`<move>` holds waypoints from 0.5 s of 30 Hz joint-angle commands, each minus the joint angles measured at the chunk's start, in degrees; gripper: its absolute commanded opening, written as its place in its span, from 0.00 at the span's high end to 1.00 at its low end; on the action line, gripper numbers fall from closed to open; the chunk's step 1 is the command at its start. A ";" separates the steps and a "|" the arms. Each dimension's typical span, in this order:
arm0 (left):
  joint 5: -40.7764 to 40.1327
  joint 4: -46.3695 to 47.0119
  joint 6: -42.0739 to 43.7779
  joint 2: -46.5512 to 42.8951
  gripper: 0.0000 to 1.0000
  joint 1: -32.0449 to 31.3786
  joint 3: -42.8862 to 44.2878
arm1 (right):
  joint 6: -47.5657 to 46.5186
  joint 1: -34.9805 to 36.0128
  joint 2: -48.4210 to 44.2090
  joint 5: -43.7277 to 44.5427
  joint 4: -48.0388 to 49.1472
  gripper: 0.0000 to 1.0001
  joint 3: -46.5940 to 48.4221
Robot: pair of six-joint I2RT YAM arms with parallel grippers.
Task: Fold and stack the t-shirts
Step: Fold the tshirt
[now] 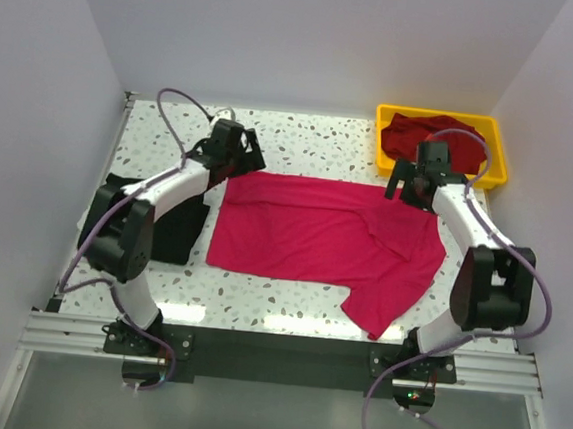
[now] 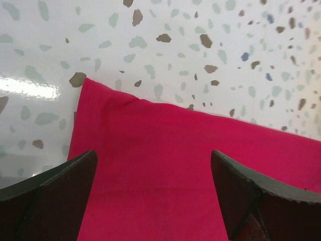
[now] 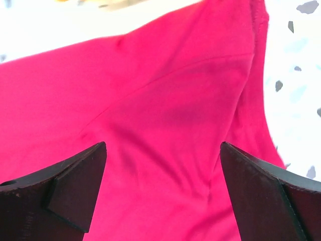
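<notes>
The bright pink-red t-shirt (image 1: 325, 236) lies spread on the speckled table, one sleeve hanging toward the near right. My left gripper (image 1: 233, 163) is open just above its far left corner, which shows in the left wrist view (image 2: 150, 150). My right gripper (image 1: 412, 188) is open above its far right corner, seen in the right wrist view (image 3: 165, 115). The black t-shirt (image 1: 171, 219) lies folded at the table's left, partly hidden by my left arm. The dark maroon t-shirt (image 1: 429, 135) lies crumpled in the yellow tray (image 1: 500, 153).
The yellow tray stands at the back right corner. White walls close in the table on the left, back and right. Bare speckled tabletop (image 1: 303, 136) shows behind the pink-red shirt and along the near edge.
</notes>
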 commanded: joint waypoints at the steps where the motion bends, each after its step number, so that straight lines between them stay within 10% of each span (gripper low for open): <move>1: -1.14 -0.48 0.01 -12.61 0.00 -1.36 -7.82 | 3.10 6.53 -9.60 3.74 -5.23 0.01 -4.45; 15: -8.18 -19.04 -14.94 -44.54 0.00 -12.27 -40.18 | 11.72 35.28 -31.16 3.40 -15.88 0.01 -22.82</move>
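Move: The pink t-shirt lies spread below both my hands. Its near left corner is about 23 cm back and 6 cm left of my left hand, some 8 cm below. The black folded shirt's middle is roughly 12 cm back and 25 cm left of that hand. From my right hand, the notch where the near hem meets the sleeve is about 20 cm back, 13 cm left and 8 cm down, with the sleeve some 26 cm back and 5 cm left. Already clear of the cloth, I swing both wide-open hands back over the pink t-shirt towards its near edge, each rising about 4–5 cm and then sinking. My left goes back some 21 cm, slightly left at the end, tipping a little further down over the near left corner; my right comes back about 17 cm and 14 cm left, turning 25 degrees counter-clockwise towards the sleeve notch. ##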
